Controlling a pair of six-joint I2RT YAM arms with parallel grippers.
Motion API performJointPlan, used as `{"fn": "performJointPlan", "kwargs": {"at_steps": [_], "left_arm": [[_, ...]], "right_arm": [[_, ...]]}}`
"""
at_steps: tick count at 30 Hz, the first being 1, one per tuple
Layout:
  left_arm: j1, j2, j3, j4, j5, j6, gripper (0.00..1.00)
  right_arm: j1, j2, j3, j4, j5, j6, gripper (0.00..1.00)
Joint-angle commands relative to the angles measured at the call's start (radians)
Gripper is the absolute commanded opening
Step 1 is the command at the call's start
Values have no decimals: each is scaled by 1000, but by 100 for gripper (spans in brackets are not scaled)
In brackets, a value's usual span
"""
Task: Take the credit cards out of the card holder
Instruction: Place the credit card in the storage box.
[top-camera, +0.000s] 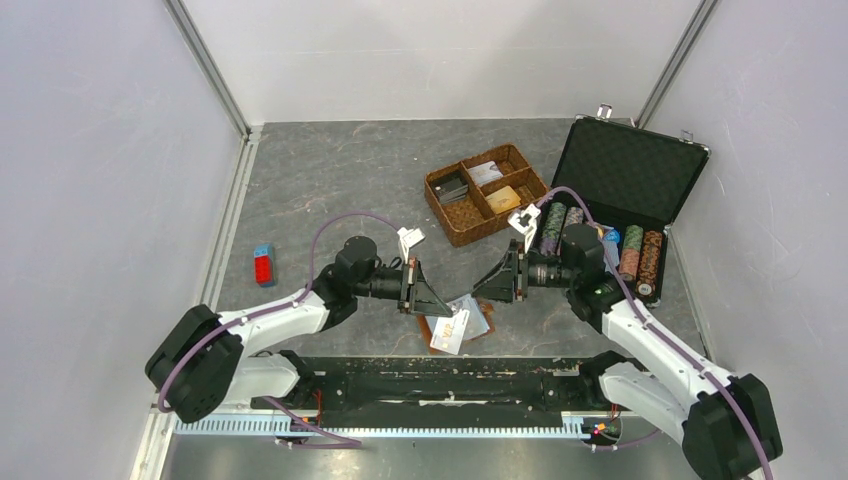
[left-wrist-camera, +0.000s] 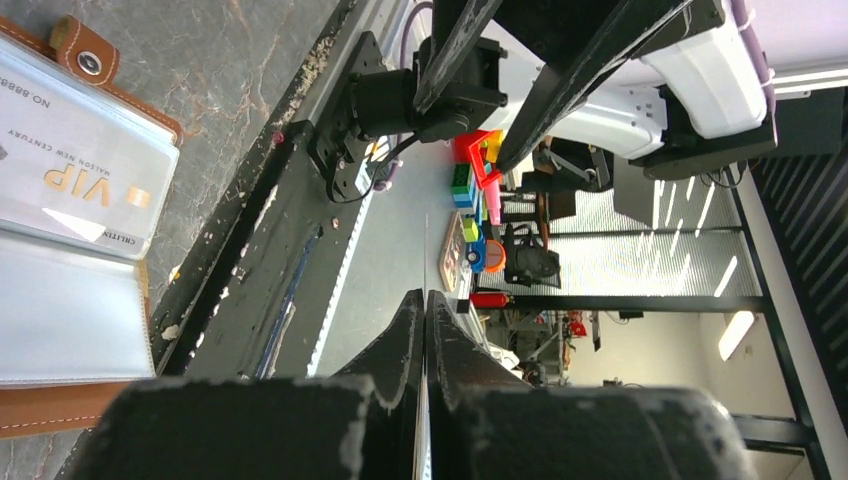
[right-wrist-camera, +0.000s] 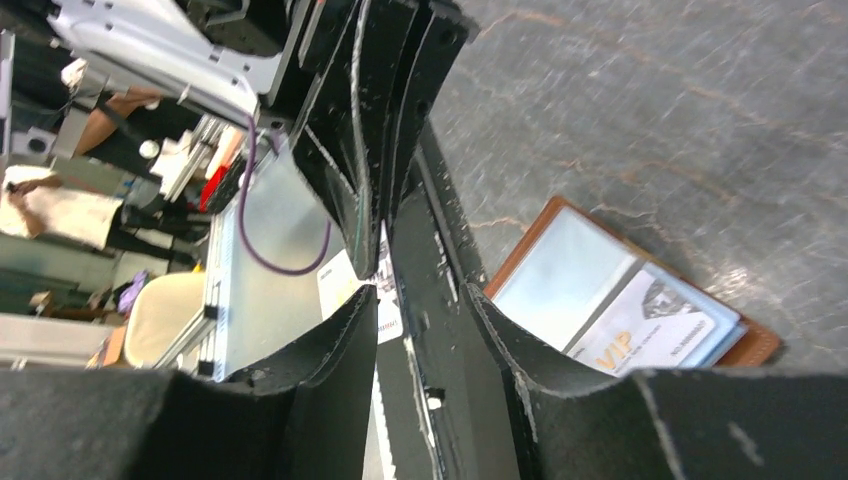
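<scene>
The tan card holder (top-camera: 482, 323) lies open on the table between my two grippers, its clear sleeves (right-wrist-camera: 560, 272) facing up. One white credit card with gold VIP lettering (left-wrist-camera: 90, 175) (right-wrist-camera: 640, 335) sits inside a sleeve. My left gripper (left-wrist-camera: 425, 295) (top-camera: 443, 308) is shut on another white credit card (right-wrist-camera: 342, 285), seen edge-on between its jaws, above the holder. My right gripper (right-wrist-camera: 422, 292) (top-camera: 478, 292) faces it tip to tip, open, with nothing between its fingers.
A woven compartment basket (top-camera: 487, 192) stands behind the holder. An open black case (top-camera: 625, 175) with striped chips (top-camera: 632, 252) is at the back right. A red-and-blue block (top-camera: 263, 265) lies at the left. The black base rail (top-camera: 450, 375) runs along the near edge.
</scene>
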Motion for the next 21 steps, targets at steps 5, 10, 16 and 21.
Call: {"fn": "performJointPlan", "kwargs": {"at_steps": [5, 10, 16, 21], "left_arm": [[-2, -2, 34, -51, 94, 96, 2], [-2, -6, 45, -62, 92, 101, 2], [-2, -4, 56, -92, 97, 121, 2], [-2, -3, 57, -92, 101, 121, 2]], "right_arm": [[52, 35, 40, -5, -118, -36, 37], [113, 81, 62, 21, -81, -27, 36], [166, 134, 93, 29, -58, -32, 36], [206, 160, 105, 29, -44, -40, 35]]}}
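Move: The credit card, still pinched by the left fingers, has its middle about 7 cm back, 5 cm left and some 2 cm below the right hand. From the left hand, that middle is about 3 cm back, 1 cm right and slightly lower. From the right hand, the open card holder lies roughly 7 cm back, 3 cm left and 12 cm below; the storage box's middle is about 19 cm forward, 3 cm right and 10 cm down. Still pinching the credit card near one end, the left hand draws back barely 1 cm, then holds it out steadily. The right hand closes in on the card with its fingers staying part-open, going back about 4 cm and bending increasingly left for about 3.5 cm, sinking slightly and turning some 15 degrees counter-clockwise, until its fingertips are beside the left ones. Contact of the right fingers with the card can't be made out. ##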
